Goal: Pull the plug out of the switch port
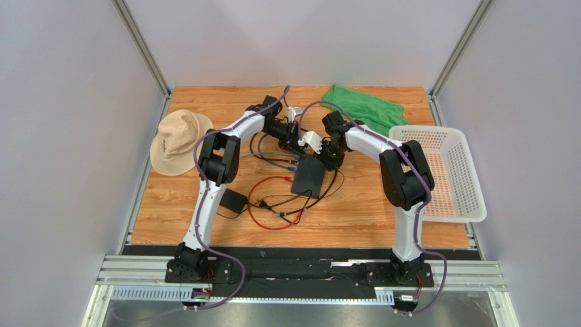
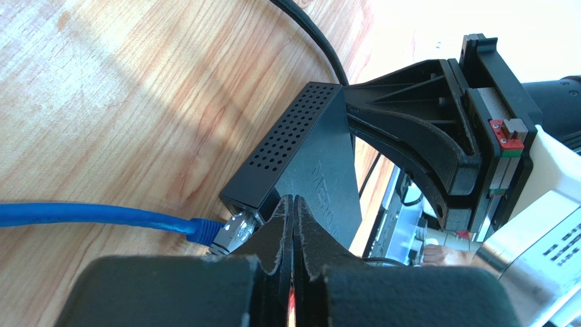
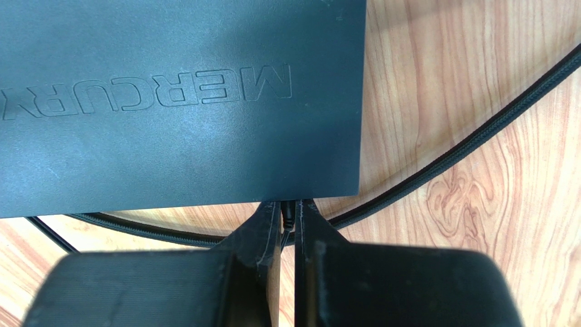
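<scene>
The switch [image 1: 308, 177] is a flat black box lying on the wooden table. In the right wrist view my right gripper [image 3: 289, 206] is shut on a small black plug [image 3: 289, 216] that goes in at the edge of the switch [image 3: 170, 102]. The switch port itself is hidden under that edge. My left gripper [image 2: 294, 203] is shut with nothing between its tips, which rest against the switch [image 2: 320, 157] at one corner. Beside it a blue cable [image 2: 88, 214] ends in a metal plug [image 2: 230, 230] seated in the switch's side. From above, both the left gripper [image 1: 300, 153] and the right gripper [image 1: 322, 161] sit at the switch's far edge.
A tan hat [image 1: 179, 142] lies at the left and a green cloth [image 1: 361, 105] at the back. A white basket [image 1: 443, 174] stands at the right. A small black adapter brick [image 1: 233, 201] and a looped red cable [image 1: 262, 204] lie near the switch. A thick black cable [image 3: 477, 129] curves past it.
</scene>
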`<state>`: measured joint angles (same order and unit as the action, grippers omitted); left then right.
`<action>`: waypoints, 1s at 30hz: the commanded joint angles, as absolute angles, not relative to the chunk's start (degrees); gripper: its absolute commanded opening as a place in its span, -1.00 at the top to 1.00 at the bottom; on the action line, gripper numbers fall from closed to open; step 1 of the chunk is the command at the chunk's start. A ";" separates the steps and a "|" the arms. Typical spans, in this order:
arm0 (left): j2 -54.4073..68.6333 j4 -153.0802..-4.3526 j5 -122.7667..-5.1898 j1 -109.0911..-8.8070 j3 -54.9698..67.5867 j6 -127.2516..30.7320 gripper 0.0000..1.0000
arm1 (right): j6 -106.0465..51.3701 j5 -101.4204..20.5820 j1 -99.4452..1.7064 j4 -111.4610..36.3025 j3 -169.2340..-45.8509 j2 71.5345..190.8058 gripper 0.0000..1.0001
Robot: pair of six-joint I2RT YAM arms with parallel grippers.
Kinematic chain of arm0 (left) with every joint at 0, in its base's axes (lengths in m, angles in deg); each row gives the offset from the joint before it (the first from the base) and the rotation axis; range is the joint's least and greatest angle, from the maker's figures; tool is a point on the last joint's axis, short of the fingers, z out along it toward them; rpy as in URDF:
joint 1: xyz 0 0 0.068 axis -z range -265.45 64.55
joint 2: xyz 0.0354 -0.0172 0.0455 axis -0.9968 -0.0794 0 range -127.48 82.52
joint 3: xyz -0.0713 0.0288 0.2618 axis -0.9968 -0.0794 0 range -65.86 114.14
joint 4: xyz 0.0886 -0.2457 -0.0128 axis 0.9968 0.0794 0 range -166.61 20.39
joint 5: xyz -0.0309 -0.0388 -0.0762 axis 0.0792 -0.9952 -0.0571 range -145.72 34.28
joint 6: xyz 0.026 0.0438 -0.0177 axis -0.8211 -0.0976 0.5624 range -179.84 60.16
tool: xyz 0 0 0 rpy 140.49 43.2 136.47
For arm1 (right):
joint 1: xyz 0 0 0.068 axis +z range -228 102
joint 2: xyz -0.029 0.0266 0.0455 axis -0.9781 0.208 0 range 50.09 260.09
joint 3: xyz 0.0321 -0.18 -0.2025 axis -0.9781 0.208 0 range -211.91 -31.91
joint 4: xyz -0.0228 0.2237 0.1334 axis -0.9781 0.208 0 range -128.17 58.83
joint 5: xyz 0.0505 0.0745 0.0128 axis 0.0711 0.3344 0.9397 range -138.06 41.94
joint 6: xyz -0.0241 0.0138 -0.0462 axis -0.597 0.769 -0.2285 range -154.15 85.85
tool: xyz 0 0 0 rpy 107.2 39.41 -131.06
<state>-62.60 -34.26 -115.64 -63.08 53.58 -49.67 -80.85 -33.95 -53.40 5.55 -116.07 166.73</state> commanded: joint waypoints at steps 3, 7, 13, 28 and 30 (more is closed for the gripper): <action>-63.82 -34.95 -114.16 -63.39 54.99 -50.35 1.00 | -80.82 -41.91 -52.69 5.51 -113.65 170.85 1.00; -63.82 -35.04 -114.43 -63.48 54.99 -50.26 1.00 | -80.91 -42.70 -52.16 6.47 -114.00 171.29 1.00; -63.91 -35.22 -114.69 -63.56 54.99 -50.08 1.00 | -76.97 -39.63 -52.33 7.00 -114.96 171.29 1.00; -63.91 -35.48 -114.87 -63.65 54.90 -49.91 1.00 | -64.12 -35.40 -52.60 3.66 -114.88 170.32 0.46; -63.91 -35.48 -114.78 -63.74 54.81 -49.91 1.00 | -63.95 -36.19 -52.60 2.88 -114.79 170.32 0.35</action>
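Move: The small black plug on the right side of the switch, near its far corner, is already between the right hand's shut fingertips, right at the hand point. The switch's middle lies about 5 cm to that hand's left and 4 cm back; the thick black cable passes on the table about 1 cm to its right, level fore and aft. From the left hand the plug is about 8 cm right, 4 cm back and some 2 cm lower. The plug is at first kept pinched at the switch's right side while the right hand stays within about half a centimetre of its place, rocking only slightly. The right wrist then turns some 15 degrees clockwise, and near the end its fingers open part way, letting go of the plug but staying around it. The left hand holds still, fingers shut, at the switch's far-left corner. ##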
